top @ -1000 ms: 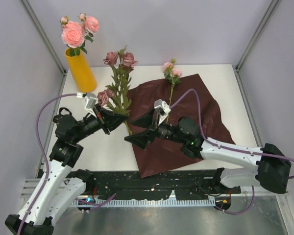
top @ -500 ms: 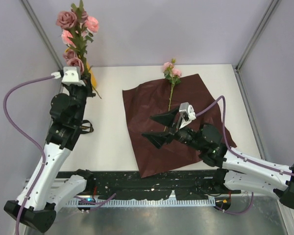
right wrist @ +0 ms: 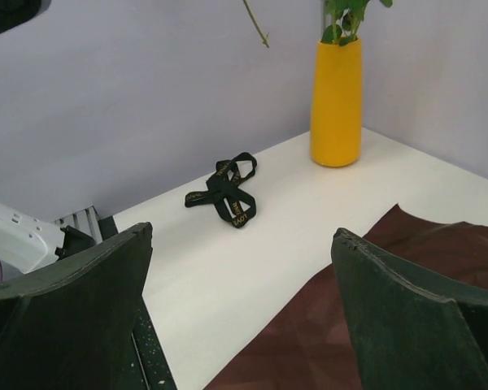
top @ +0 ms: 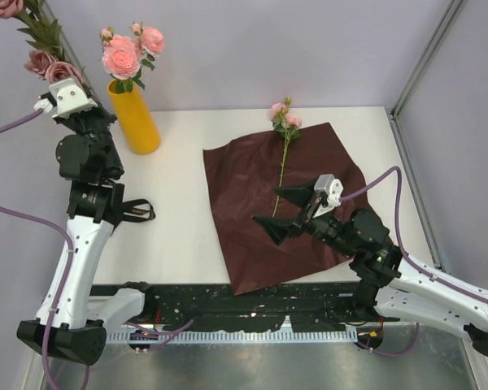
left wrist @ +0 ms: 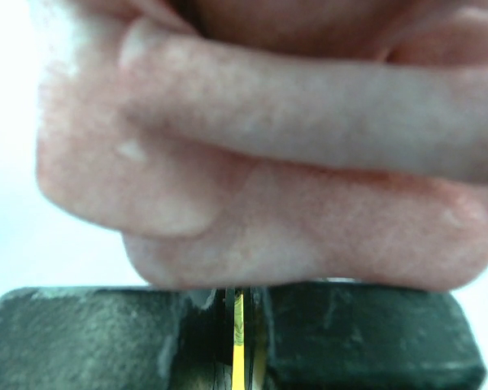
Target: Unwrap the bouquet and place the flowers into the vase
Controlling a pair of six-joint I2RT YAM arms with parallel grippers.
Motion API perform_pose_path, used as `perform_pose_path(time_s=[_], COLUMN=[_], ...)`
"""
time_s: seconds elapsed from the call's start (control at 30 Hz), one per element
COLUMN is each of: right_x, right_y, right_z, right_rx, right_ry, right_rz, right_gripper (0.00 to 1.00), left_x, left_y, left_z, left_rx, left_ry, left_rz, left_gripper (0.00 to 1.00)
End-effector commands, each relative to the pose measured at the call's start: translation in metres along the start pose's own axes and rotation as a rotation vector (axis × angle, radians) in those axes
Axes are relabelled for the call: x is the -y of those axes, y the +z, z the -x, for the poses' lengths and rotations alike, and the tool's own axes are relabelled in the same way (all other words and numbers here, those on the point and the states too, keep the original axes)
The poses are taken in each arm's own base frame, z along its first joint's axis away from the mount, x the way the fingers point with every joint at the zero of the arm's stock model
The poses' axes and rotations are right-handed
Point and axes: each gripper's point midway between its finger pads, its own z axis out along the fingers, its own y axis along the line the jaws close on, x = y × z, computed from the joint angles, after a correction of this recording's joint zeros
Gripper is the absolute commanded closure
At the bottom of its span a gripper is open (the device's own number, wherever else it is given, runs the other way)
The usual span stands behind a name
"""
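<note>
The yellow-orange vase (top: 134, 118) stands at the back left with pink roses (top: 124, 55) in it. My left gripper (top: 61, 85) is raised high, left of the vase, and is shut on the thin green stem (left wrist: 239, 325) of the mauve flowers (top: 45, 63). Their blurred petals (left wrist: 268, 162) fill the left wrist view. The bouquet is undone: the dark red paper (top: 293, 203) lies flat, and one small pink flower (top: 283, 120) rests across its far edge. My right gripper (top: 297, 207) hovers open over the paper with nothing between its fingers. The right wrist view shows the vase (right wrist: 336, 106) ahead.
A loose black ribbon (top: 134, 213) lies on the white table between the left arm and the paper; in the right wrist view the ribbon (right wrist: 228, 195) is ahead. Purple walls and metal posts close in the table on three sides.
My left gripper has carried the mauve stem up and to the left, past the vase. The right gripper has drawn back toward the near right and stayed open.
</note>
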Motion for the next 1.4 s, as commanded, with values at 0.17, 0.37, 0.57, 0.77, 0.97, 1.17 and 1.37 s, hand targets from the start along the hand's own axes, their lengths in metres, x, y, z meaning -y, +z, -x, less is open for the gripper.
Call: perform_pose_path(time_s=[0.17, 0.37, 0.57, 0.77, 0.97, 1.17, 1.37], right_x=[0.002, 0.011, 0.012, 0.017, 0.020, 0.021, 0.022], right_y=[-0.022, -0.047, -0.059, -0.057, -0.058, -0.057, -0.057], right_z=[0.055, 0.063, 0.077, 0.076, 0.074, 0.075, 0.072], right_rx=[0.090, 0.106, 0.144, 0.134, 0.130, 0.132, 0.126], right_ry=[-0.069, -0.109, -0.116, -0.140, -0.141, -0.143, -0.146], right_rz=[-0.027, -0.076, -0.086, -0.110, -0.124, -0.133, -0.139], right_gripper=[0.05, 0.04, 0.05, 0.04, 0.05, 0.04, 0.05], left_x=[-0.006, 0.000, 0.007, 0.012, 0.019, 0.021, 0.030], left_y=[0.046, 0.066, 0.087, 0.100, 0.111, 0.117, 0.116], left_z=[0.024, 0.001, -0.012, -0.028, -0.046, -0.064, -0.099], left_rx=[0.204, 0.224, 0.253, 0.263, 0.250, 0.216, 0.149], left_ry=[-0.146, -0.114, -0.023, -0.022, -0.063, -0.054, -0.052], left_rz=[0.108, 0.149, 0.165, 0.159, 0.117, 0.110, 0.064], left_gripper=[1.00, 1.00, 1.00, 1.00, 1.00, 1.00, 1.00])
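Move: The yellow vase stands about 17 cm ahead of the left hand, which already holds the dusky roses, and about 2 cm to its right; its middle is some 37 cm lower. The pink roses in its mouth have their blooms about 17 cm ahead of this hand, 1 cm right and 18 cm below. The black ribbon lies on the table about 6 cm back, 3 cm right and 51 cm down. From the right hand the vase is roughly 34 cm ahead, 31 cm left and 20 cm below. The dusky roses, still pinched in the left hand's shut fingers, are carried forward some 15 cm towards the yellow vase, quickly at first and then slower, sinking about 4 cm as their stem comes to its mouth; the fingers tip slightly upward. The empty, open right hand draws off to the right and up, away from the vase, dips a little and stays. ##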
